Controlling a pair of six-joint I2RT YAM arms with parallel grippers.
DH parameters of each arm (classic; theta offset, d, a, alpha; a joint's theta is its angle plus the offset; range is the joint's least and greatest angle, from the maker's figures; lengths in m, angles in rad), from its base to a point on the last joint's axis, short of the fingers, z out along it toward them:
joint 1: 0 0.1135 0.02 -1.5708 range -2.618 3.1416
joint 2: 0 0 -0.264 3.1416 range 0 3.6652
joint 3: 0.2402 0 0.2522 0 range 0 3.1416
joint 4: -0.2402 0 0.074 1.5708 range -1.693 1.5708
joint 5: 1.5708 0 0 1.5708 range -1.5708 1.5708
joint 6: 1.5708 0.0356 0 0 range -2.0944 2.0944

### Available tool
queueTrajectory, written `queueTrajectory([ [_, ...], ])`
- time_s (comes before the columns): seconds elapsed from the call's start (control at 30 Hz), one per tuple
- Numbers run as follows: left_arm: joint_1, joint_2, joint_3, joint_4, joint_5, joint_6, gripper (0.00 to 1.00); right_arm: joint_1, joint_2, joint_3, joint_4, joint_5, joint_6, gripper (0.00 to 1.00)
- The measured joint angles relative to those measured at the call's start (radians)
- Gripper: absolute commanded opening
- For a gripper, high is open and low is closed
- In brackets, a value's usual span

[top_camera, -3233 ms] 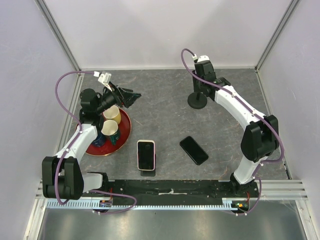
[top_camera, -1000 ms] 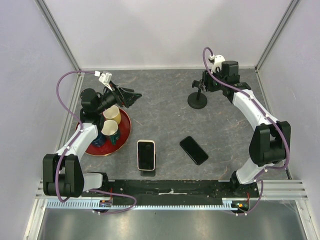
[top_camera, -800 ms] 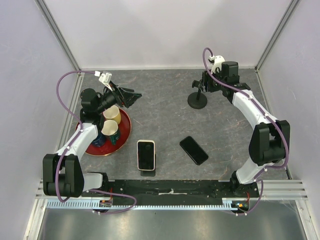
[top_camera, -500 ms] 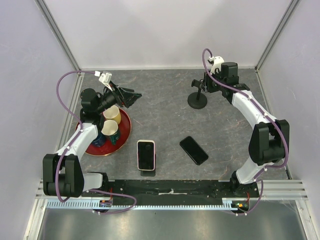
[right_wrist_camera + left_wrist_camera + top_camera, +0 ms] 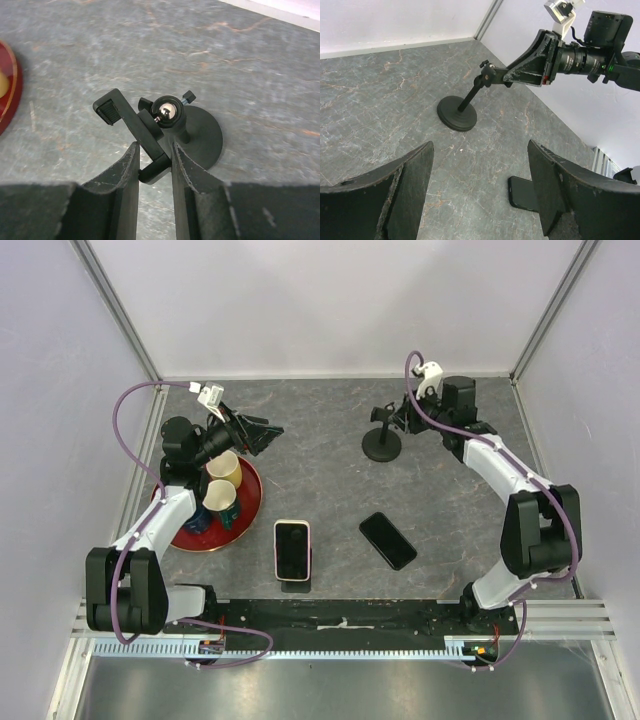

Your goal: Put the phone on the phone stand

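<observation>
The black phone stand stands at the back of the table, round base down. My right gripper is shut on the lower end of its clamp bracket, one finger on each side, above the base. A black phone lies flat near the middle front. A second phone in a pale case lies to its left. My left gripper hangs open and empty at the left, above the table. Its view takes in the stand and a corner of the black phone.
A red plate carrying three cups sits at the left under my left arm; its rim shows in the right wrist view. Pale enclosure walls close off the back and both sides.
My right gripper has closed on the stand's bracket. The stand has shifted a little to the left and toward the front with it. The left arm and both phones have not moved.
</observation>
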Motion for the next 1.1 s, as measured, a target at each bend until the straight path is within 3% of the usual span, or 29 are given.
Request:
queueTrajectory([
  [0.27,0.000,0.006,0.000,0.005,0.000,-0.003,0.82,0.116,-0.044,-0.060,0.016,-0.085,-0.007,0.00],
  [0.53,0.000,0.006,0.000,0.008,0.003,-0.010,0.82,0.280,-0.140,-0.141,0.010,0.060,0.064,0.00],
  [0.63,0.000,0.006,0.000,0.008,0.004,-0.010,0.82,0.329,-0.159,-0.145,-0.014,0.121,0.082,0.15],
  [0.67,0.000,0.006,0.000,0.008,0.006,-0.010,0.82,0.339,-0.164,-0.145,-0.023,0.132,0.086,0.38],
  [0.73,0.000,0.006,0.000,0.009,0.010,-0.010,0.82,0.348,-0.172,-0.145,-0.041,0.146,0.093,0.59],
  [0.77,0.000,0.006,0.000,0.009,0.011,-0.010,0.82,0.349,-0.176,-0.145,-0.053,0.151,0.101,0.83],
  [0.8,0.000,0.006,0.000,0.010,0.015,-0.010,0.82,0.349,-0.181,-0.145,-0.072,0.157,0.107,0.93],
  [0.83,0.000,0.006,0.000,0.010,0.018,-0.010,0.82,0.349,-0.188,-0.145,-0.094,0.164,0.113,0.98],
  [1.1,0.000,0.006,0.000,0.010,0.019,-0.010,0.82,0.349,-0.351,-0.145,-0.310,0.290,0.113,0.98],
])
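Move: The right hand already grips the holder at the top of the round-based stand. The open table spot it is taken to lies about 8 cm back and 15 cm to its left, some 16 cm below. The black phone lies about 26 cm back and 2 cm left; the phone on the phone stand, about 31 cm back and 29 cm left. From the left hand the spot is roughly 5 cm ahead, 19 cm right and 24 cm below. Left and back in equal parts, about 15 cm in all and at a steady height, the right hand drags the upright round-based stand by its holder, base along the table, turning about 10 degrees counter-clockwise. Then its fingers open wide and let go of the holder, and the hand draws off to the right and back, rising a little. ##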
